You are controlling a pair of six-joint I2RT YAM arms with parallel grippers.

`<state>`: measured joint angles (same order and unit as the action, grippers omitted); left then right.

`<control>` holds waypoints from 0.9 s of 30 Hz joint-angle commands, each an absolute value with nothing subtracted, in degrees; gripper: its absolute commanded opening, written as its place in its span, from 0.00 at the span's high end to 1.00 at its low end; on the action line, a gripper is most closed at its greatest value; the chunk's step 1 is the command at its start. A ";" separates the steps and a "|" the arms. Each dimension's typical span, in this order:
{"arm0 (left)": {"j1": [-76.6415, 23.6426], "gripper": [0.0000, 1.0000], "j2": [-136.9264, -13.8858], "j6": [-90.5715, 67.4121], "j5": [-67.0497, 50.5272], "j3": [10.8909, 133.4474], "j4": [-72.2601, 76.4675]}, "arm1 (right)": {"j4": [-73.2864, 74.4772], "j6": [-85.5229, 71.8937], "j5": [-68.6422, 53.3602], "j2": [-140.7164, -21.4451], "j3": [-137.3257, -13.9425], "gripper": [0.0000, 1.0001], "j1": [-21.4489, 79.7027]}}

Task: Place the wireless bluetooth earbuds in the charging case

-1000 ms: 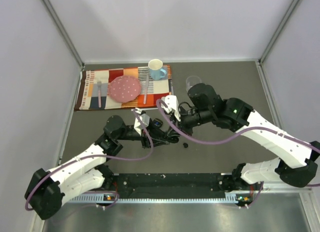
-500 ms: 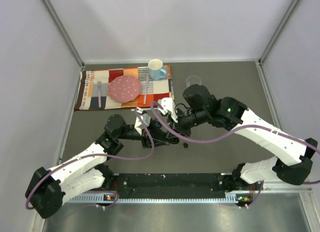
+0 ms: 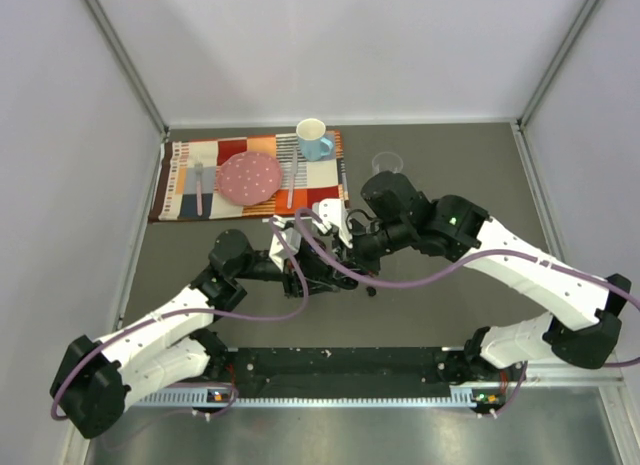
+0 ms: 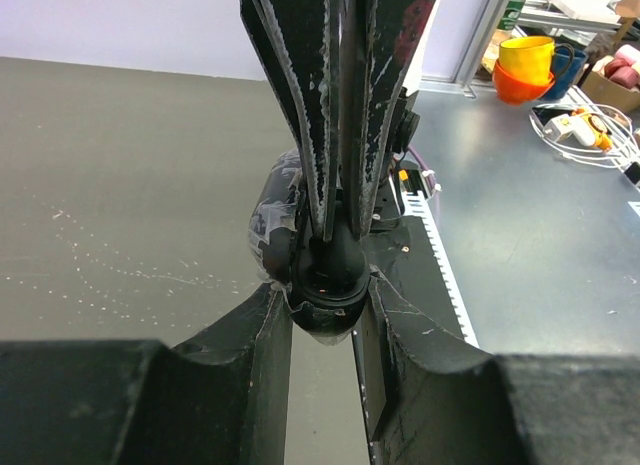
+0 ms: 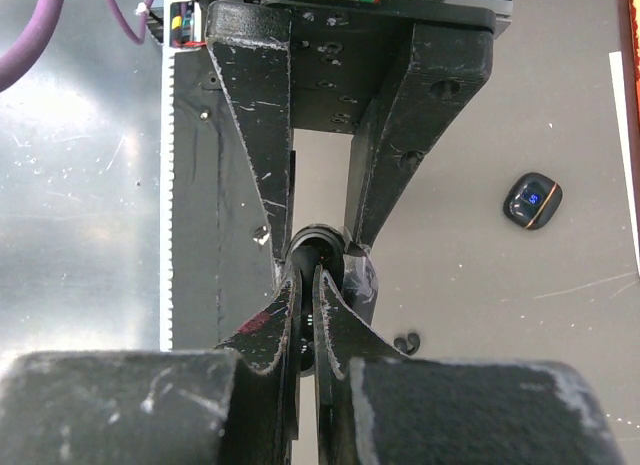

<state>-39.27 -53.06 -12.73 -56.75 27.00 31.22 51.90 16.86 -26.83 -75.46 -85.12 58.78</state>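
My left gripper [image 4: 322, 300] is shut on the open black charging case [image 4: 325, 322], gripping its sides; the lid [image 4: 274, 207] stands up behind. From above, my right gripper [image 5: 315, 285] is shut, its tips pushed into the case's mouth [image 5: 322, 240] against a black earbud [image 4: 337, 257]. Whether the tips pinch that bud is not visible. One more earbud lies loose on the table, also visible as a dark speck [image 3: 372, 291] just right of both grippers [image 3: 330, 265]. A second, closed case [image 5: 531, 200] with a blue light lies farther off.
A patterned placemat [image 3: 190, 175] at the back left carries a pink plate [image 3: 250, 177], cutlery and a blue cup [image 3: 313, 138]. A clear glass [image 3: 386, 163] stands behind the right arm. A black rail [image 3: 340, 370] runs along the near edge.
The right arm has lowered its shut gripper onto the case held by the left gripper. The left arm has stayed in place.
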 commanded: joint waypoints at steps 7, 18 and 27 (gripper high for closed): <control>-39.37 1.00 -51.07 -12.74 -56.78 29.35 34.89 | 52.12 18.20 -24.17 -77.87 -84.81 1.00 60.38; -39.37 1.00 -49.92 -12.22 -53.26 28.39 36.21 | 52.03 17.67 -20.22 -77.17 -84.46 0.74 61.35; -39.37 1.00 -49.57 -11.87 -53.00 26.81 35.68 | 50.55 17.14 -16.53 -75.68 -87.89 0.59 61.35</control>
<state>-39.09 -52.01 -12.47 -51.35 26.98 29.08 51.59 17.21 -20.99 -76.95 -85.30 60.86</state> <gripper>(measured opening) 0.338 0.390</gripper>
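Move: The charging case is in the left hand's fingers, its middle about 2 cm to that hand's right. It lies right under the right hand's shut fingertips, some 2 cm below and 1 cm to the right of the right hand, its open tray facing up. From the right hand, a loose earbud lies on the table about 3 cm ahead, 6 cm right and 20 cm down; the second case is roughly 13 cm ahead, 6 cm left and 20 cm below. The right hand finishes its downward press with shut fingertips at the case's end slot, sinking about 1 cm and edging slightly forward and left; it then stays low and spreads its fingers to around two-fifths open, the rear finger coming clear behind the case while the forward one stays at the tray's front rim. The left hand keeps its grip on the case and, from about halfway through, carries it some 1.5 cm forward while turning it about 5 degrees counter-clockwise. ##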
